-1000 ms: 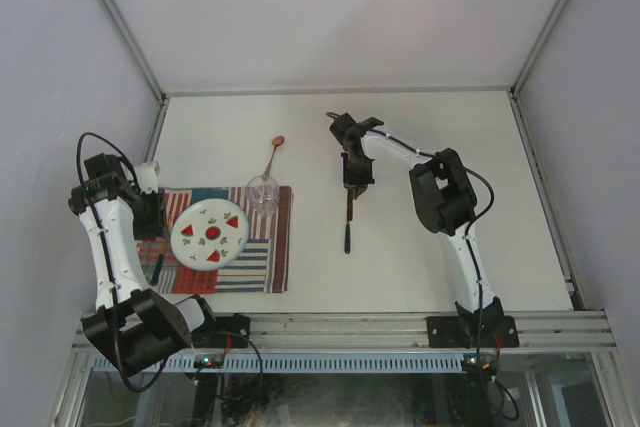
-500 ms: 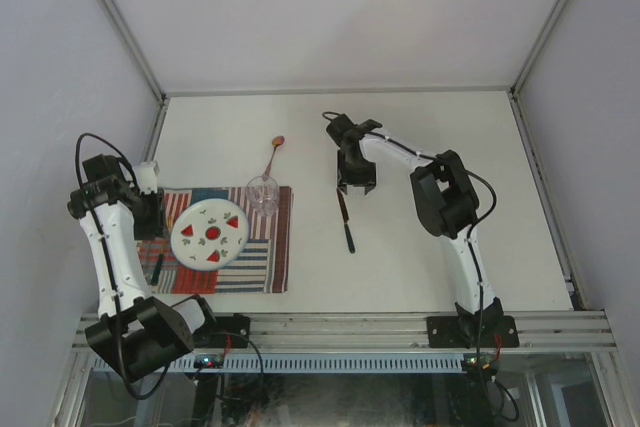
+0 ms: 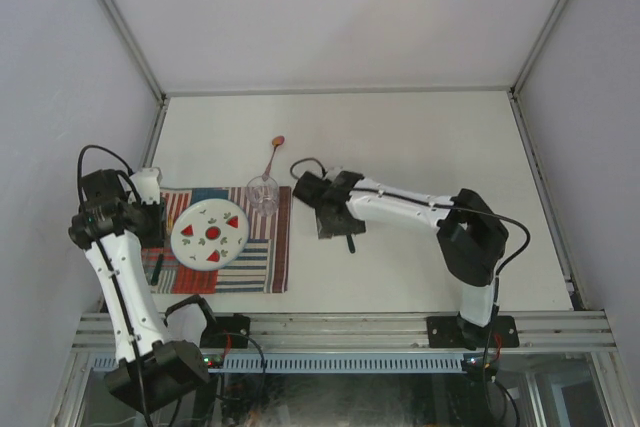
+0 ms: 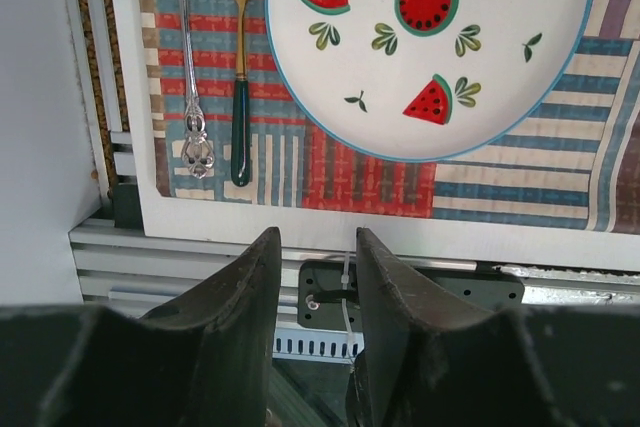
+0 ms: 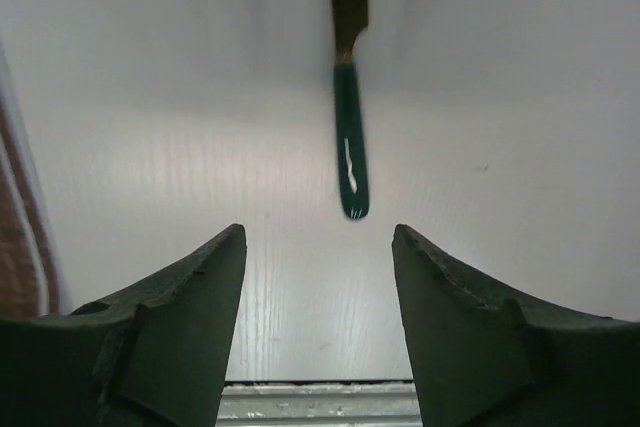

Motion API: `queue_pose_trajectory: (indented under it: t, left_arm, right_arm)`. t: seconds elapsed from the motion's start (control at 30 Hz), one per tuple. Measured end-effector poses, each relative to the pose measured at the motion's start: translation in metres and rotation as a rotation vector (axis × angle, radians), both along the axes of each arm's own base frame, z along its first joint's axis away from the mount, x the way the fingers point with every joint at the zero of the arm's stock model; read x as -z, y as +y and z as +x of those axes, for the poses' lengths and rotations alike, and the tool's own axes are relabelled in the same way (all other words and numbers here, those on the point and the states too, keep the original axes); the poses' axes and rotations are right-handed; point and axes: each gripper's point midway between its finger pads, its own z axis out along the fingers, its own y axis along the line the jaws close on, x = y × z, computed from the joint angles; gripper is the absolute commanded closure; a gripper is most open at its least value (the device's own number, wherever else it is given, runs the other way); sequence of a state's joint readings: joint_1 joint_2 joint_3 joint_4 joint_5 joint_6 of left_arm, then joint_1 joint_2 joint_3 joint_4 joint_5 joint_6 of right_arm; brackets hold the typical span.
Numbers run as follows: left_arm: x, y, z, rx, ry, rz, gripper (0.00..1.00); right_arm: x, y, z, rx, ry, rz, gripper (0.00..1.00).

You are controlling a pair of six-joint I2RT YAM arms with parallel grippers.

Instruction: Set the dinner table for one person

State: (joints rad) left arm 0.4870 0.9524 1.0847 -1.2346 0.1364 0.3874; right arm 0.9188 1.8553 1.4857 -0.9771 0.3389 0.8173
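The dinner table [image 3: 420,147] carries a striped placemat [image 3: 275,257] with a watermelon plate [image 3: 210,234] on it. A gold fork with a green handle [image 4: 240,77] and a silver fork [image 4: 190,57] lie left of the plate [image 4: 430,67]. A clear glass [image 3: 263,194] stands at the mat's far right corner. A green-handled knife [image 5: 350,167] lies on the bare table, right of the mat. My right gripper [image 5: 318,232] hovers open just short of its handle end [image 3: 350,243]. My left gripper [image 4: 315,237] is open and empty over the mat's left end.
A thin spoon with a reddish bowl [image 3: 273,154] lies on the table beyond the glass. The aluminium rail [image 3: 350,327] runs along the near edge. The placemat's edge [image 5: 15,247] shows at the left of the right wrist view.
The right gripper opened and let go of the knife, which stays on the table. That arm swung left and toward the near edge. The left arm shifted slightly.
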Motion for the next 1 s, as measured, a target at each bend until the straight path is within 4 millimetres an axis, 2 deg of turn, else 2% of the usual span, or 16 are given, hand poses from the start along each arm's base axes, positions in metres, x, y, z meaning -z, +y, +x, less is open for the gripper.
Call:
queue_pose_trajectory:
  t: [0.07, 0.13, 0.23, 0.57, 0.63, 0.7, 0.8, 0.87, 0.97, 1.0]
  left_arm:
    - [-0.003, -0.003, -0.007, 0.013, -0.019, 0.017, 0.59]
    - [-0.003, -0.006, -0.012, 0.023, -0.024, 0.023, 0.59]
    - [0.001, -0.01, -0.019, 0.038, -0.001, 0.015, 0.59]
    - [0.005, -0.014, -0.02, 0.057, 0.022, -0.017, 0.59]
    - [0.005, -0.015, -0.02, 0.058, 0.022, -0.019, 0.59]
    - [0.005, -0.015, -0.02, 0.059, 0.021, -0.02, 0.59]
    - [0.005, -0.015, -0.02, 0.058, 0.022, -0.02, 0.59]
    - [0.005, -0.015, -0.02, 0.058, 0.021, -0.019, 0.59]
    - [0.006, -0.014, -0.019, 0.058, 0.023, -0.02, 0.59]
    - [0.006, -0.014, -0.019, 0.058, 0.025, -0.021, 0.59]
  right_arm:
    - [0.017, 0.004, -0.029, -0.031, 0.041, -0.047, 0.4]
    - [0.031, 0.004, -0.049, -0.049, 0.074, -0.094, 0.41]
    - [0.043, -0.001, -0.059, -0.039, 0.097, -0.147, 0.43]
    - [0.046, -0.017, -0.023, 0.003, 0.049, -0.162, 0.5]
    - [0.051, -0.018, -0.014, 0.001, 0.049, -0.158, 0.54]
    - [0.057, -0.019, -0.01, -0.002, 0.058, -0.158, 0.65]
    - [0.068, -0.019, -0.006, -0.01, 0.084, -0.161, 0.66]
    - [0.068, -0.017, -0.003, -0.02, 0.08, -0.149, 0.75]
    - [0.07, -0.012, -0.002, -0.039, 0.081, -0.135, 0.98]
    - [0.07, -0.011, -0.001, -0.047, 0.082, -0.133, 1.0]
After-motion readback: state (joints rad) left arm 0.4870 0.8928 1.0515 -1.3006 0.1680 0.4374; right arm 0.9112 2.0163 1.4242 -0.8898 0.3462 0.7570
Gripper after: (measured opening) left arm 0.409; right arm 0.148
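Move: My right hand hangs open some 7 cm above the knife's handle. The knife's middle is about 6 cm ahead and 2 cm right. The plate lies about 29 cm to this hand's left, level with it. The glass is some 10 cm ahead and 17 cm left, the spoon beyond it about 20 cm ahead and 16 cm left. From my left hand the knife is about 14 cm ahead, 38 cm right and 16 cm below. I swing my open right hand back about 6 cm and down 4, rolling it some 10 degrees so its left side dips. Then I come forward again by nearly as much, sink the last 3 cm or so over the dark handle, and close my fingers until they pinch its sides. My left hand draws back about 2 cm and slightly right, away from the plate. ##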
